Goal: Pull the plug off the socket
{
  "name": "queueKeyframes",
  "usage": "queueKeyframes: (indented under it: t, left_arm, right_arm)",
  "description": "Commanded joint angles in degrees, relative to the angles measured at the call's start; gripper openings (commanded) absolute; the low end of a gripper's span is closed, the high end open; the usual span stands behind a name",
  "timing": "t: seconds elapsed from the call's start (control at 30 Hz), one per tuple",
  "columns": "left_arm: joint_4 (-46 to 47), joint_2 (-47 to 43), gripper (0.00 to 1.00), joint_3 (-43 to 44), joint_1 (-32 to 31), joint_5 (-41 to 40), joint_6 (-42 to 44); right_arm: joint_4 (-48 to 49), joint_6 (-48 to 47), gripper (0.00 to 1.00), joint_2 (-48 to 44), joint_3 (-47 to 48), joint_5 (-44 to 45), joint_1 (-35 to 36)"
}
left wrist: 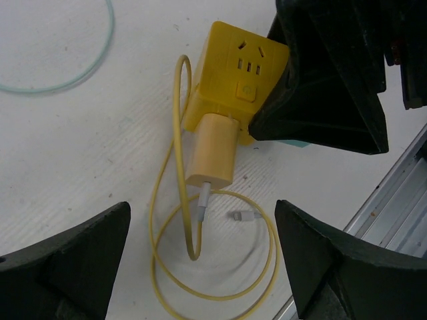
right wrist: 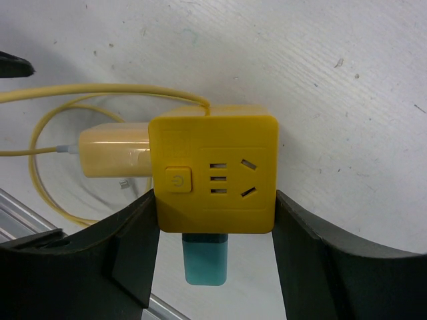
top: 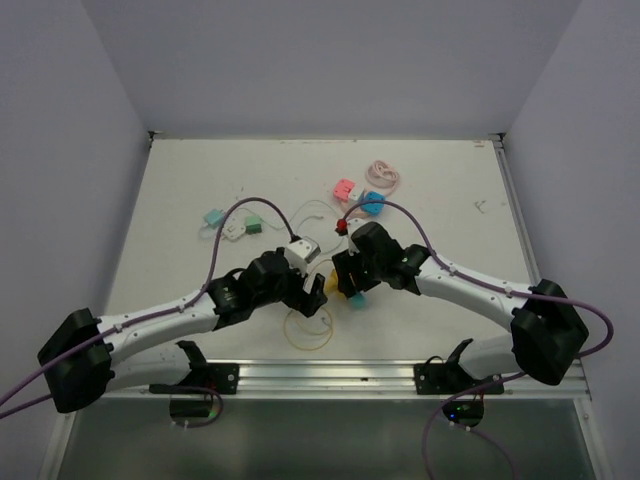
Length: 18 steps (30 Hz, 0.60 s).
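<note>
A yellow cube socket (right wrist: 213, 173) is held above the white table, clamped on both sides by my right gripper (right wrist: 215, 200). A pale yellow plug (left wrist: 215, 150) sticks into its side, and a yellow cable (left wrist: 200, 280) loops away from the plug. A teal plug (right wrist: 205, 260) sits in another face of the socket. My left gripper (left wrist: 200, 220) hovers open over the cable loop, just short of the pale plug, touching nothing. In the top view the socket (top: 335, 285) lies between the two grippers.
Further back lie a white adapter (top: 301, 250), pink (top: 344, 189), blue (top: 373, 203) and green (top: 253, 227) plugs, and a coiled pink cable (top: 384, 175). A metal rail (top: 330, 378) runs along the near edge. A pale teal cable (left wrist: 67, 80) curves nearby.
</note>
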Motion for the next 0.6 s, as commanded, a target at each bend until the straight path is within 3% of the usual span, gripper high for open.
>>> queueKeyframes:
  t: [0.0,0.1,0.27,0.4,0.57]
  left_arm:
    - [7.09,3.87,0.92,3.87,-2.61,-3.97,3.28]
    - [8.23,6.95,0.84,5.19,-4.28,-5.46,4.69]
    - [9.9,10.9,0.79,5.9,-6.22,-8.18,7.24]
    - [11.04,12.58,0.68,5.55,-6.48,-7.31,7.86]
    - [11.57,14.33,0.63,5.28,-6.84,-5.64,7.86]
  right_arm:
    - [0.53,2.25,0.0,-0.85,2.84,-2.12,-0.05]
    - [0.97,2.61,0.0,-1.02,2.58,-2.47,-0.05]
    - [1.59,3.05,0.0,-1.29,1.96,-3.26,-0.05]
    - [1.76,3.05,0.0,-1.73,1.87,-3.7,-0.05]
    - [2.02,2.87,0.0,-2.17,1.35,-3.44,-0.05]
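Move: The orange plug, still in the yellow socket, lies some 5 cm to the left hand's right, about 3 cm ahead and 4 cm below it. The socket's body is about 8 cm right, 5 cm ahead and 3 cm below the left hand, and the teal plug is 9 cm right, 2 cm ahead and 5 cm down. The right hand holds the socket, with the orange plug about 3 cm to its left, 2 cm back and 2 cm lower. Still pinching the yellow socket, the right hand holds it nearly in place, while no grip on the orange plug can yet be seen from the left. The left hand travels about 4 cm right and some 2.5 cm down towards that plug, tilting roughly 10 degrees, its wide-open fingers narrowing by about a third. ##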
